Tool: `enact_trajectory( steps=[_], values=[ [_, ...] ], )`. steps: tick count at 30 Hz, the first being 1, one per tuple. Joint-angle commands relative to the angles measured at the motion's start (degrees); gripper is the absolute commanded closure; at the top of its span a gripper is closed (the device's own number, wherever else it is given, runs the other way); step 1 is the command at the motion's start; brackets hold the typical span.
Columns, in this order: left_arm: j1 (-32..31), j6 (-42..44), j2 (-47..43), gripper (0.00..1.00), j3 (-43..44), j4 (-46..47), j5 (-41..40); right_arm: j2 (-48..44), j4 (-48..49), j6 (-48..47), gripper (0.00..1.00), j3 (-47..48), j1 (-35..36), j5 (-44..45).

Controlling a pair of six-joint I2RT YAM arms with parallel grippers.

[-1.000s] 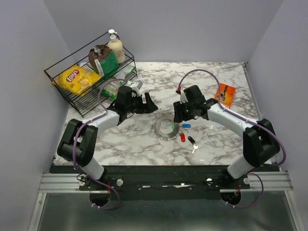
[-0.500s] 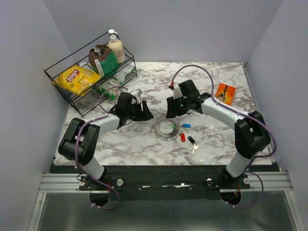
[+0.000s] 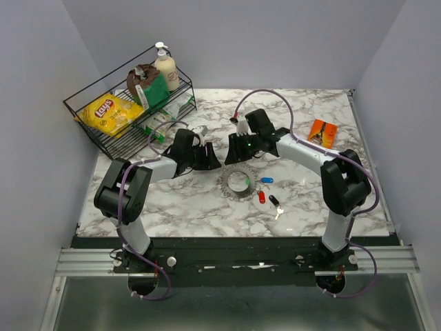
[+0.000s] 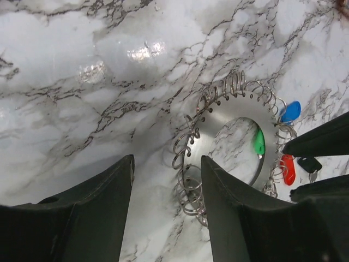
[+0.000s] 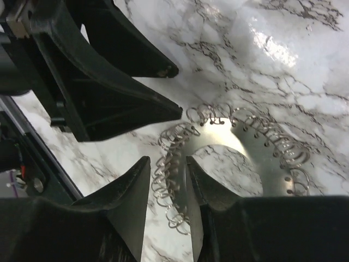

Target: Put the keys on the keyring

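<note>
The keyring is a flat grey disc with an open centre and wire loops round its rim, lying mid-table. A blue key, a red key and a black key lie just right of it. A small green piece rests inside the ring's opening. My left gripper is open over the keyring's left rim, with loops between its fingers. My right gripper is open and narrow, straddling the keyring's looped rim. Both grippers hover at the ring's far-left side.
A black wire basket at the back left holds a yellow chips bag, a lotion bottle and other packets. An orange packet lies at the back right. Grey walls close in the table on three sides.
Both grippers have come in toward the keyring, the right one swinging left across it. Both pairs of jaws have narrowed. The keys and ring have not moved.
</note>
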Motion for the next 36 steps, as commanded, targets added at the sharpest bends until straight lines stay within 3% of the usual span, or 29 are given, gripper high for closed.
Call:
enact_trajectory(
  steps=[1,3,10,15,36],
  values=[
    [0.1,1.9,2.1,0.42,1.7,-0.7,1.9,4.1,1.2,3.1,0.62,4.2,0.5,-2.3],
    [0.2,1.8,2.5,0.45,1.3,-0.1,2.7,5.2,1.1,4.8,0.72,4.9,0.6,-1.4],
    [0.1,1.2,2.8,0.49,0.2,1.6,5.0,7.3,0.9,5.7,0.84,4.9,0.5,0.0],
    [0.1,0.2,3.1,0.52,-1.1,4.4,7.1,8.9,0.9,6.0,0.99,4.9,0.7,-0.3],
    [0.1,-0.8,6.0,0.68,-2.2,8.0,8.5,16.7,0.5,5.8,0.99,8.7,1.3,2.5]
  ],
)
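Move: The far-left stretch of the keyring's rim, with its small wire loops, lies about 1 cm ahead of the right hand, 2 cm to its left and 8 cm below. From the left hand the same rim spot is roughly 1 cm back, 3 cm right and 3 cm below. The green key, inside the keyring, lies about 2 cm back and 6 cm right of the right hand; the blue key some 2 cm back and 12 cm right of it. Down, mostly: the right hand first slips 1–2 cm left and forward while its fingers shut on nothing, then lowers about 8 cm in all, tipping some 10 degrees more downward, until its closed tip meets a wire loop at the keyring's far-left rim. The left hand eases about 2 cm back-right and down to that loop, its fingers narrowing but still open around it. ##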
